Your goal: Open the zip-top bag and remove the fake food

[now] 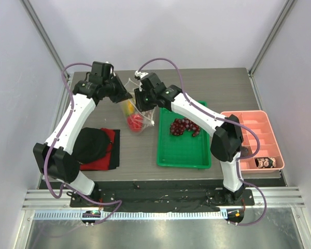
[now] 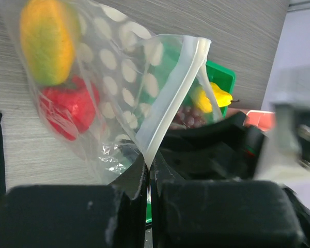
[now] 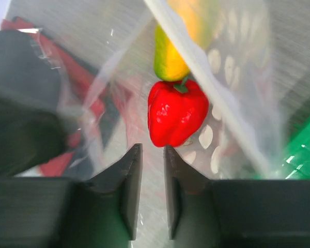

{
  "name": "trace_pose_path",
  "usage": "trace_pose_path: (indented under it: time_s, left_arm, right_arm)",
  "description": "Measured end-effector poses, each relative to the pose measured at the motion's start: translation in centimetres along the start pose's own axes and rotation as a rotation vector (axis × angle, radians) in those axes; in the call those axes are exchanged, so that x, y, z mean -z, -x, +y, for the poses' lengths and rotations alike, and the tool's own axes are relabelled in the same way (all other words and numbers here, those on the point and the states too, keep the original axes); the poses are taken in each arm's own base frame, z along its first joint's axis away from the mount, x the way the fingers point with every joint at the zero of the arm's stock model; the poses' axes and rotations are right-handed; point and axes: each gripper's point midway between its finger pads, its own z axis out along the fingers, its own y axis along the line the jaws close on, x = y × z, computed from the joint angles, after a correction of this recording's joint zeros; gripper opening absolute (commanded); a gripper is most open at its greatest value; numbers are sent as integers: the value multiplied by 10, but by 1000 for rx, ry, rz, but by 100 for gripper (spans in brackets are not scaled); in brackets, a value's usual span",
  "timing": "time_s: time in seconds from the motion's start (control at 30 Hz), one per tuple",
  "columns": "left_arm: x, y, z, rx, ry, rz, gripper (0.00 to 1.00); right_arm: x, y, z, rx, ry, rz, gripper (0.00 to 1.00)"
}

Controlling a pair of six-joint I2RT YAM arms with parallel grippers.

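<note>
The zip-top bag (image 1: pixel 133 106) is clear with white dots and hangs lifted above the table between both arms. My left gripper (image 2: pixel 148 161) is shut on the bag's white zip strip edge (image 2: pixel 170 98); from above, the left gripper (image 1: pixel 124 95) is at the bag's upper left. Inside the bag lie a yellow piece (image 2: pixel 46 41) and a glossy red pepper (image 3: pixel 176 112). My right gripper (image 3: pixel 153 150) stands slightly open at the bag's mouth, its tips just short of the red pepper, with nothing solid between them. A dark red grape cluster (image 1: pixel 184 127) rests on the green tray (image 1: pixel 182 155).
A red cloth (image 1: pixel 110 150) with a black rounded object (image 1: pixel 90 144) on it lies at the left. A pink divided bin (image 1: pixel 251 132) at the right holds a small dark item (image 1: pixel 264 162). The green tray sits directly right of the bag.
</note>
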Motion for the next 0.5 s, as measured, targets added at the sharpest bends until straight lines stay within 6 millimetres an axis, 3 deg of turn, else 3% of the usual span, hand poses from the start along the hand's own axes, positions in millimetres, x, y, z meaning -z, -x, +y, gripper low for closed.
trace_pose_path:
  time_s: [0.23, 0.43, 0.5]
  left_arm:
    - [-3, -3, 4, -4, 12, 5, 0]
    - [-15, -12, 29, 13, 74, 30, 0]
    - [-19, -16, 29, 25, 69, 52, 0]
  right_arm:
    - [-21, -18, -6, -23, 0, 35, 63]
    - [-45, -28, -12, -76, -25, 65, 69]
    - [-50, -33, -18, -90, -53, 79, 69]
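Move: The red pepper, still inside the bag, lies about 5 cm ahead of the right hand, 4 cm to its left and some 14 cm below. The mango is roughly 6 cm beyond the pepper and 3 cm to the left of it. The grapes sit in the green tray, some 19 cm to the right hand's right, 2 cm ahead. From the left hand, the pepper is about 6 cm ahead, 2 cm left and 20 cm down. Towards the red pepper in the bag, the right hand sinks about 6 cm with only a slight drift forward and left, its half-closed fingers spreading well open as the tips go down past the zip rim into the mouth. The left fingers keep their pinch on the rim and, after a short pause, lower it some 4 cm. ##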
